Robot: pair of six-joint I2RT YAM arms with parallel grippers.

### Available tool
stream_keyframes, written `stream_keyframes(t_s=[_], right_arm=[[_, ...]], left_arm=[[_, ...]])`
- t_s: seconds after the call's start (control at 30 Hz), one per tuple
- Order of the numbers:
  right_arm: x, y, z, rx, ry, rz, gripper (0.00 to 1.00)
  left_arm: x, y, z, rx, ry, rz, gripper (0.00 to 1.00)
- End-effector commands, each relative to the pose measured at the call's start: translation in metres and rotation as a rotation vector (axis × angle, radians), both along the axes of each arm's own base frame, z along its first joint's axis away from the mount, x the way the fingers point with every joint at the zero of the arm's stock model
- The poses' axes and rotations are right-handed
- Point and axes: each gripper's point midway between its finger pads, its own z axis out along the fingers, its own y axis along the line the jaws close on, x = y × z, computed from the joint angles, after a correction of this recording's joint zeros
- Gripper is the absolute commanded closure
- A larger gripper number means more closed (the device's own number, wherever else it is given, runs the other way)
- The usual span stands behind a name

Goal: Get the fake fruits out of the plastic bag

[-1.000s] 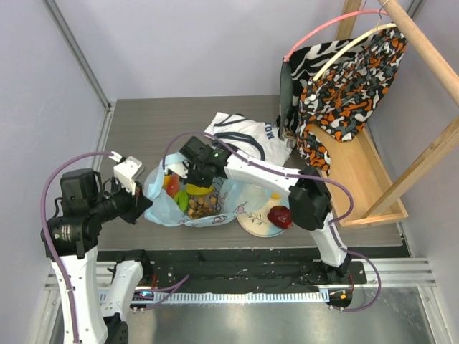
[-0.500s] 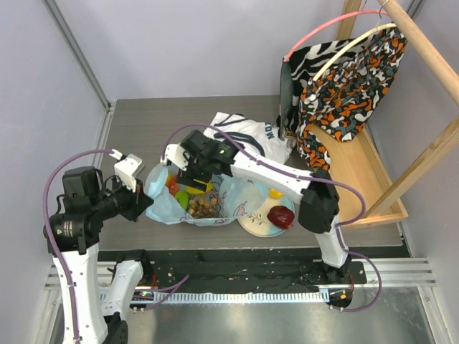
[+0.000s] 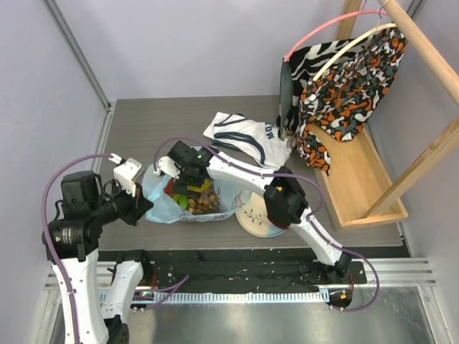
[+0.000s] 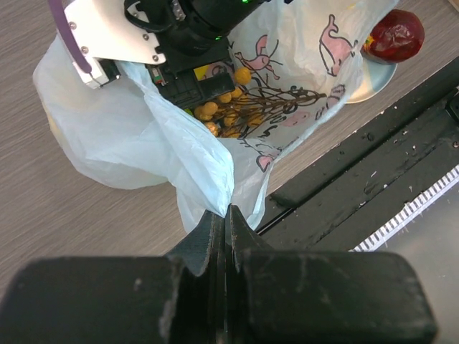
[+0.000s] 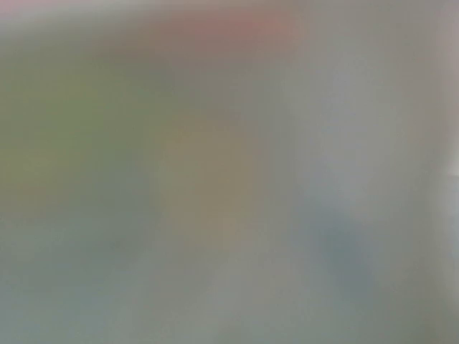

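The light-blue plastic bag (image 3: 155,192) (image 4: 143,143) lies open on the table. My left gripper (image 4: 229,212) (image 3: 147,206) is shut on its near-left rim and holds that edge up. My right gripper (image 3: 186,180) (image 4: 188,80) is sunk into the bag's mouth among the fake fruits; its own view is a blur, so its jaws do not show. Inside the bag lie a grape bunch (image 3: 206,206) (image 4: 237,100), a green piece (image 3: 183,203) and a red piece (image 3: 171,188). A red apple (image 4: 393,34) sits on the plate (image 4: 362,84) (image 3: 254,219).
A white shirt (image 3: 247,136) with dark lettering lies behind the bag. A wooden rack (image 3: 358,172) with patterned clothes on hangers (image 3: 344,79) fills the right side. The black base rail (image 4: 373,172) runs along the near edge.
My right gripper has dropped left and deeper into the bag. Its elbow has swung over the plate and now hides the apple from above. The left gripper has stayed put.
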Motion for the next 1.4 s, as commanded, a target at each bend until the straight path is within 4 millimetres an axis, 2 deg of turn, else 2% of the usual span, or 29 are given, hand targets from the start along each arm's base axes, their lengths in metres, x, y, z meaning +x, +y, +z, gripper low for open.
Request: stream_keyframes(t_s=[0.0,0.17,0.2,0.23,0.27,0.33,0.4,0.43,0.5,0.53,0.6,0.63,0.73,0.77,0.8,0.97,1.07,1.13,1.17,1.2,1.23,1.27,1.33,1.37], right_arm=[[0.002,0.001,-0.004,-0.045,-0.012,0.065,0.07],[-0.012,0.000,-0.014,-0.059,0.048,0.133,0.21],[-0.014,-0.002,-0.013,-0.063,0.053,0.141,0.27],[-0.015,-0.002,-0.012,-0.055,0.058,0.143,0.43],[-0.015,-0.001,-0.007,-0.047,0.057,0.144,0.49],[-0.015,0.003,0.012,-0.003,0.040,0.139,0.63],[-0.018,0.008,0.033,0.050,0.038,0.143,0.67],[-0.021,0.009,0.057,0.096,0.024,0.142,0.70],[-0.031,0.010,0.077,0.154,0.047,0.158,0.71],[-0.036,0.008,0.105,0.204,0.029,0.165,0.71],[-0.047,0.004,0.118,0.237,0.052,0.174,0.71],[-0.052,0.001,0.133,0.265,0.049,0.180,0.71],[-0.074,-0.007,0.147,0.303,0.121,0.199,0.71],[-0.081,-0.011,0.164,0.339,0.120,0.213,0.71],[-0.094,-0.011,0.165,0.359,0.168,0.245,0.71],[-0.123,-0.023,0.199,0.437,0.191,0.355,0.70],[-0.124,-0.040,0.208,0.407,0.128,0.423,0.70],[-0.127,-0.057,0.226,0.415,0.079,0.472,0.69],[-0.131,-0.070,0.218,0.378,0.095,0.483,0.69],[-0.139,-0.085,0.232,0.387,0.046,0.512,0.69],[-0.141,-0.094,0.231,0.369,0.006,0.554,0.69],[-0.141,-0.105,0.211,0.321,0.003,0.556,0.68],[-0.152,-0.127,0.216,0.306,-0.034,0.581,0.67],[-0.156,-0.136,0.210,0.270,-0.042,0.609,0.67]], left_arm=[[-0.001,-0.003,0.008,-0.023,-0.019,-0.002,1.00],[0.003,-0.004,0.007,-0.029,-0.020,-0.001,1.00],[0.004,-0.003,0.007,-0.031,-0.017,0.000,1.00],[0.005,-0.004,0.008,-0.033,-0.021,-0.001,1.00],[0.008,-0.004,0.008,-0.037,-0.025,0.005,1.00],[0.013,-0.003,0.009,-0.041,-0.030,0.011,1.00],[0.019,-0.003,0.010,-0.050,-0.037,0.020,1.00],[0.023,-0.002,0.010,-0.052,-0.047,0.026,1.00],[0.027,-0.002,0.004,-0.059,-0.033,0.034,1.00],[0.032,-0.002,0.003,-0.058,-0.040,0.035,1.00],[0.038,-0.001,0.001,-0.070,-0.030,0.058,1.00],[0.045,0.000,0.001,-0.072,-0.044,0.066,1.00],[0.057,0.000,0.005,-0.102,-0.044,0.092,1.00],[0.063,0.001,0.005,-0.108,-0.032,0.106,1.00],[0.066,0.001,0.006,-0.114,-0.030,0.113,1.00],[0.082,0.004,0.013,-0.128,-0.026,0.144,1.00],[0.094,0.017,0.022,-0.084,-0.057,0.209,1.00],[0.104,0.032,0.021,-0.036,-0.046,0.276,1.00],[0.109,0.037,0.022,-0.011,-0.051,0.296,1.00],[0.116,0.049,0.018,0.031,-0.050,0.346,1.00],[0.120,0.054,0.017,0.047,-0.057,0.361,1.00],[0.123,0.055,0.015,0.054,-0.062,0.368,1.00],[0.131,0.056,0.018,0.038,-0.082,0.383,1.00],[0.133,0.054,0.021,0.018,-0.087,0.387,1.00]])
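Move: The right hand is open inside the bag, with the yellow fruit practically between its fingers, 1 cm back and 3 cm below. The green pepper lies some 3 cm left of this hand and 4 cm back, the red pepper about 6 cm left and level, the berry sprig roughly 4 cm right and 5 cm back, all some 3 cm lower. From the left hand, which already holds the bag's rim, the yellow fruit lies about 17 cm ahead, 11 cm right and 21 cm below. Down barely 2 cm, the right hand closes its fingers on the yellow fruit, then lifts it some 20 cm out of the bag while drawing back about 14 cm and, late on, swinging right towards the plate, turning counter-clockwise and tilting its left side up. The left hand keeps its pinch on the bag's rim and carries it about 11 cm forward, drifting left at the end while turning counter-clockwise. ##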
